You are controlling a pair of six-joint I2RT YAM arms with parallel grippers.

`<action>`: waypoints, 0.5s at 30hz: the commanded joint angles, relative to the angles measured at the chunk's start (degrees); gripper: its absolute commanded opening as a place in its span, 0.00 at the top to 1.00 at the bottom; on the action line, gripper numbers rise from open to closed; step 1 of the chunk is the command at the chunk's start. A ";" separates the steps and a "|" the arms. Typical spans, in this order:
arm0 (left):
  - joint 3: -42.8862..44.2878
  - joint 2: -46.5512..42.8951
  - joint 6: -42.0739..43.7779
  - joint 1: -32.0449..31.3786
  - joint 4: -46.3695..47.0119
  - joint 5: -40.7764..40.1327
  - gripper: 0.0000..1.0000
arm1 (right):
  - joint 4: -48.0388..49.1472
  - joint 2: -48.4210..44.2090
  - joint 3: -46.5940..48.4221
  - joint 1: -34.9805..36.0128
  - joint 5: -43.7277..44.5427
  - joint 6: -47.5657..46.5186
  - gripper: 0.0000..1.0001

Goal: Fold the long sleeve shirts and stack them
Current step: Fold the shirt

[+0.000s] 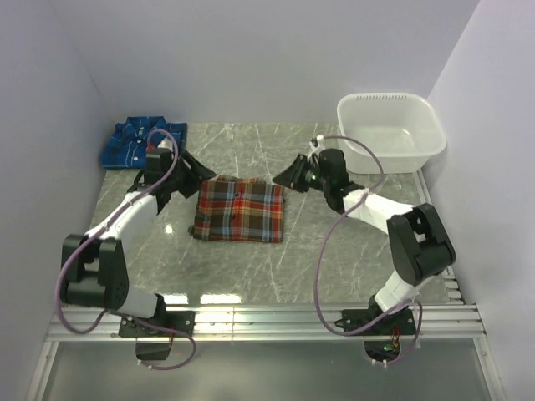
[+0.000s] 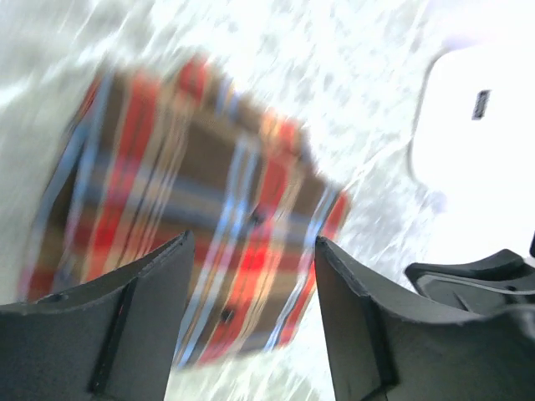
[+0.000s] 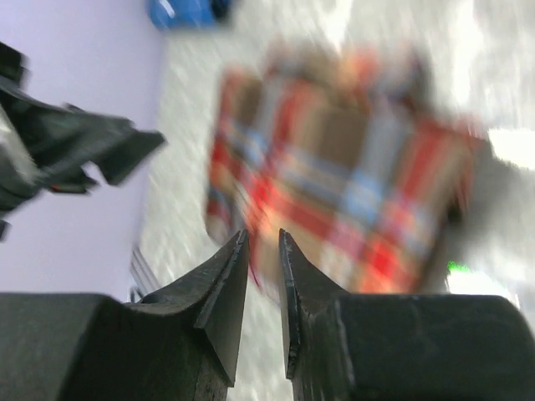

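Note:
The red-orange plaid shirt lies folded into a rectangle in the middle of the table; it shows blurred in the left wrist view and the right wrist view. The blue plaid shirt lies folded at the back left corner. My left gripper hovers off the red shirt's back left corner, open and empty. My right gripper hangs off the back right corner, its jaws a narrow gap apart with nothing between them.
A white plastic tub stands at the back right, bright in the left wrist view. Walls close in the table on the left, back and right. A metal rail runs along the near edge.

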 commanded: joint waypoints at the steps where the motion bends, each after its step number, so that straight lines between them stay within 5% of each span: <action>1: 4.86 7.21 0.60 0.33 4.72 0.24 0.35 | 2.17 5.58 6.62 -0.59 2.50 1.66 0.71; 9: 11.63 25.22 -2.12 1.12 11.07 0.43 0.35 | 9.20 21.49 11.64 -1.20 3.73 7.56 0.71; 15: 11.03 28.23 -3.26 2.26 11.95 -1.07 0.34 | 12.45 23.71 6.81 -2.96 5.14 8.00 0.71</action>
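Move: The shirt, a roughly 26 cm wide plaid bundle, lies beneath and between both grippers, about 12 cm down. Its far left corner is about 7 cm ahead and 1 cm left of the left gripper. Its far right corner is some 7 cm straight ahead of the right gripper. The blue shirt is about 19 cm ahead and 21 cm left of the left gripper; the white basket is roughly 24 cm ahead and 32 cm right of the right one, about 8 cm below it. Swing both grippers forward, then down in an arc onto the shirt's far corners: the left about 9 cm down and 8 cm out, the right, lifting 2 cm first, about 11 cm down and 6 cm out. Tip both wrists slightly downward, keep the left fingers fairly wide open and the right ones narrowly open, and bring them right to the cloth. ##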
